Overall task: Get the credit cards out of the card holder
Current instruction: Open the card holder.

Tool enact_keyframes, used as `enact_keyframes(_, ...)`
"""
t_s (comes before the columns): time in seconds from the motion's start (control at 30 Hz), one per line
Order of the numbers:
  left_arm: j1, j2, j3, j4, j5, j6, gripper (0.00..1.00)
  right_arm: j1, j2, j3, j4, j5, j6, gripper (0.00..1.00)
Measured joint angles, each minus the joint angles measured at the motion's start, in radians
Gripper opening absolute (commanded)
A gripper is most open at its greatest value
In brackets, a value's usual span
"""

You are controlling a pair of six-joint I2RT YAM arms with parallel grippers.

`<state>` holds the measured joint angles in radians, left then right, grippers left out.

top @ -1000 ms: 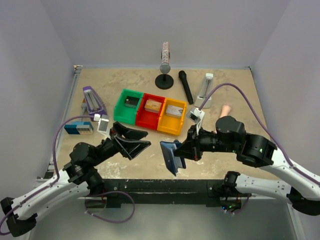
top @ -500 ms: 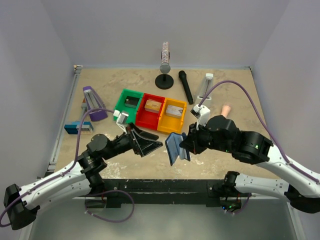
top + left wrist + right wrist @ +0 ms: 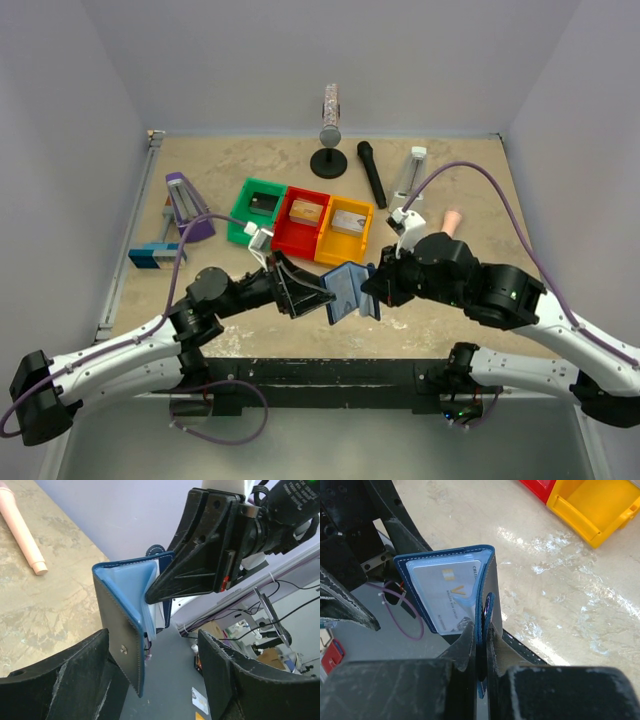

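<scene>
The card holder (image 3: 345, 288), a dark navy bifold with pale blue lining, hangs partly open above the front part of the table. My right gripper (image 3: 372, 295) is shut on one of its flaps, as the right wrist view shows (image 3: 480, 630). A silvery grey credit card (image 3: 450, 597) with a gold chip sits in a clear sleeve of the card holder (image 3: 487, 580). My left gripper (image 3: 315, 293) is open just left of the holder. In the left wrist view the card holder's free flap (image 3: 120, 630) lies between the wide-spread jaws of my left gripper (image 3: 152, 645), close to the left finger.
Green (image 3: 258, 210), red (image 3: 303, 222) and yellow (image 3: 347, 232) bins with small boxes stand behind the arms. Also on the table are a black microphone (image 3: 372, 172), a round stand (image 3: 329, 150), a purple object (image 3: 186, 205), a blue-and-white gadget (image 3: 157, 255) and a pink stick (image 3: 452, 218).
My left arm has swung right until its open jaws reach the card holder. My right gripper has moved the holder slightly away from the front edge and turned it toward the left gripper.
</scene>
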<state>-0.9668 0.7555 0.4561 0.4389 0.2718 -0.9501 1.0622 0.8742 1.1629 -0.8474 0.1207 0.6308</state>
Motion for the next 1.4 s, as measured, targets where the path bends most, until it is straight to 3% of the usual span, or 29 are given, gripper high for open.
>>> enact_keyframes(0.37, -0.041, 0.002, 0.0, -0.013, 0.0, 0.039, 0.55, 0.0, -0.023, -0.027, 0.016, -0.001, 0.039, 0.0)
enact_keyframes(0.7, -0.056, 0.021, 0.0, -0.092, -0.026, 0.078, 0.45, 0.0, -0.025, -0.04, 0.035, -0.008, 0.052, 0.0)
enact_keyframes(0.87, -0.056, 0.02, 0.003, -0.13, -0.051, 0.091, 0.26, 0.0, -0.024, -0.045, 0.051, -0.016, 0.059, 0.0)
enact_keyframes(1.0, -0.056, 0.02, 0.017, -0.164, -0.066, 0.106, 0.19, 0.0, -0.026, -0.058, 0.066, -0.027, 0.062, 0.0)
enact_keyframes(1.13, -0.056, 0.016, 0.018, -0.196, -0.084, 0.114, 0.0, 0.0, -0.039, -0.071, 0.071, -0.034, 0.062, 0.01)
enact_keyframes(1.3, -0.056, -0.015, 0.018, -0.238, -0.104, 0.126, 0.0, 0.0, -0.056, -0.081, 0.075, -0.038, 0.061, 0.51)
enact_keyframes(1.33, -0.056, -0.025, 0.019, -0.26, -0.115, 0.128, 0.0, 0.0, -0.064, -0.086, 0.074, -0.037, 0.056, 0.56)
enact_keyframes(1.4, -0.056, -0.042, 0.019, -0.304, -0.138, 0.132, 0.0, 0.001, -0.09, -0.097, 0.056, -0.027, 0.045, 0.59)
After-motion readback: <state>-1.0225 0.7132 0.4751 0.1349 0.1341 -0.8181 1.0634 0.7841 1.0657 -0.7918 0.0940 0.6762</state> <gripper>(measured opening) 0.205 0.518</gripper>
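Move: The card holder hangs half open in the right fingers, its middle about 6 cm to the left hand's right, 1 cm farther out and some 3 cm lower. From the right hand that middle lies about 4 cm left, level in depth and height. The yellow bin sits on the table roughly 21 cm ahead of the left hand, 6 cm right and 26 cm below; the red bin is some 23 cm ahead, 5 cm left, equally low. The left fingers close on the lower edge of the card holder's left cover and pinch it: the open left hand first eases back about 1 cm, then sinks some 5 cm, its fingertips tipping down roughly 15 degrees as they shut. The right hand stays almost in place, keeping its pinch until near the end, then opens and lets go of the holder. ##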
